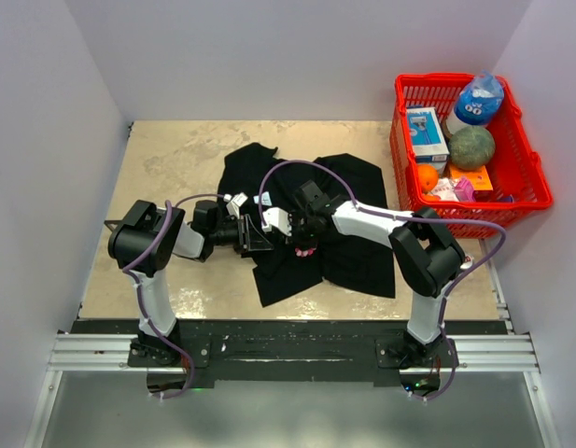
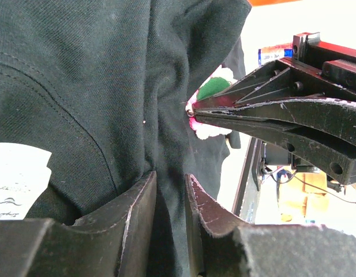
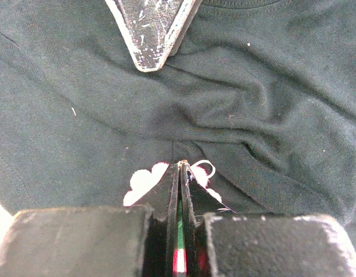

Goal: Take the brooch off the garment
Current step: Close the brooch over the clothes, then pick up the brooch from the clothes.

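Observation:
The garment (image 1: 358,187), a black shirt, lies crumpled mid-table. In the left wrist view my left gripper (image 2: 171,186) is part open over the garment (image 2: 79,86), with cloth seen beyond the gap between its jaws. My right gripper (image 2: 193,111) comes in from the right, shut on the brooch (image 2: 213,86), a small green, white and pink cluster against the cloth. The right wrist view shows the right gripper (image 3: 181,167) closed flat, the brooch (image 3: 144,180) bulging out on both sides of the tips. From above, the left gripper (image 1: 266,237) and right gripper (image 1: 304,241) nearly meet over the brooch (image 1: 306,252).
A red basket (image 1: 535,191) with a bottle, boxes and fruit stands at the back right, beside the table edge. White labels (image 1: 237,199) sit on the shirt, and one label (image 2: 16,173) is near the left jaws. One left finger (image 3: 150,34) points down at the top of the right wrist view.

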{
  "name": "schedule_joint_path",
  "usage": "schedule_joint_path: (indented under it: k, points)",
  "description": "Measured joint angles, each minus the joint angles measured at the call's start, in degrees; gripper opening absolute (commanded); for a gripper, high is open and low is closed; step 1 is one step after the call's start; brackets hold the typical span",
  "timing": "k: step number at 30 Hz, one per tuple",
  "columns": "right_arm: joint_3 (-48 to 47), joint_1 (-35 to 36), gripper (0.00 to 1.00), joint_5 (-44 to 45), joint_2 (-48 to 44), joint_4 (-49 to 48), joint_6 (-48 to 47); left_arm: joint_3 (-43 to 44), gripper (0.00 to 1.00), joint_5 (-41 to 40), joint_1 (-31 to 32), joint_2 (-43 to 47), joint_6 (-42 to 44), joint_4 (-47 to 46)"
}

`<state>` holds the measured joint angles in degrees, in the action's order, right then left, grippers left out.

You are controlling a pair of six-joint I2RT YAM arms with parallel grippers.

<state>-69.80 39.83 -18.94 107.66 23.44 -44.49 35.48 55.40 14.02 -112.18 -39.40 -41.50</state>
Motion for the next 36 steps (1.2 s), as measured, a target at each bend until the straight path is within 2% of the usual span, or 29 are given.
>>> schedule_joint_path:
  k: [10,19,26,27,31,33,34,36]
  points:
    - [-4.31,-0.55,0.0,0.55,2.62,3.67,4.5,0.02,0.34,0.15,-0.07,0.0,0.0,0.0]
    - [-4.74,-3.72,0.0,0.04,2.91,2.4,10.56,0.04,0.34,0.17,-0.09,0.0,0.0,0.02]
    - [-4.7,-4.22,0.0,0.02,2.32,2.01,11.5,0.04,0.34,0.37,-0.13,-0.11,0.0,-0.11]
    - [-4.7,-4.22,0.03,0.02,2.32,2.01,11.56,0.04,0.34,0.37,-0.13,-0.11,0.0,-0.11]
    - [-4.7,-4.26,0.27,-0.09,2.05,1.95,12.59,0.04,0.35,0.39,-0.13,-0.11,-0.02,-0.13]
    - [-4.72,-4.28,0.35,-0.07,1.75,2.08,12.94,0.04,0.35,0.39,-0.13,-0.11,0.0,-0.13]
    - [-4.72,-4.33,0.43,-0.04,1.53,2.16,12.98,0.04,0.35,0.39,-0.13,-0.11,-0.02,-0.13]
    - [-4.74,-4.35,0.47,-0.02,1.05,2.38,13.49,0.04,0.35,0.39,-0.13,-0.11,-0.02,-0.15]
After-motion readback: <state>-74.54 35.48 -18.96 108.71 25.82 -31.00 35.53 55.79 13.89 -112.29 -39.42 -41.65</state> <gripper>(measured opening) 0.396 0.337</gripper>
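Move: The brooch lies pin side up on the black garment, just under the right hand's shut fingertips, its middle about 1 cm back, 1 cm to the right and 1 cm below. From that hand, a white label on the cloth sits roughly 12 cm ahead and 11 cm to the left. From the idle left hand, resting at the cloth, the brooch is about 11 cm to the right, level fore and aft and about at its height. Forward and a little to its right, some 3 cm along the garment, the right hand draws the brooch by the pin pinched in its shut fingertips, turning about 15 degrees clockwise. There it halts, then spreads its fingers to nearly half open and lifts about 1 cm, letting go. The left hand stays on the cloth, fingers unchanged. ##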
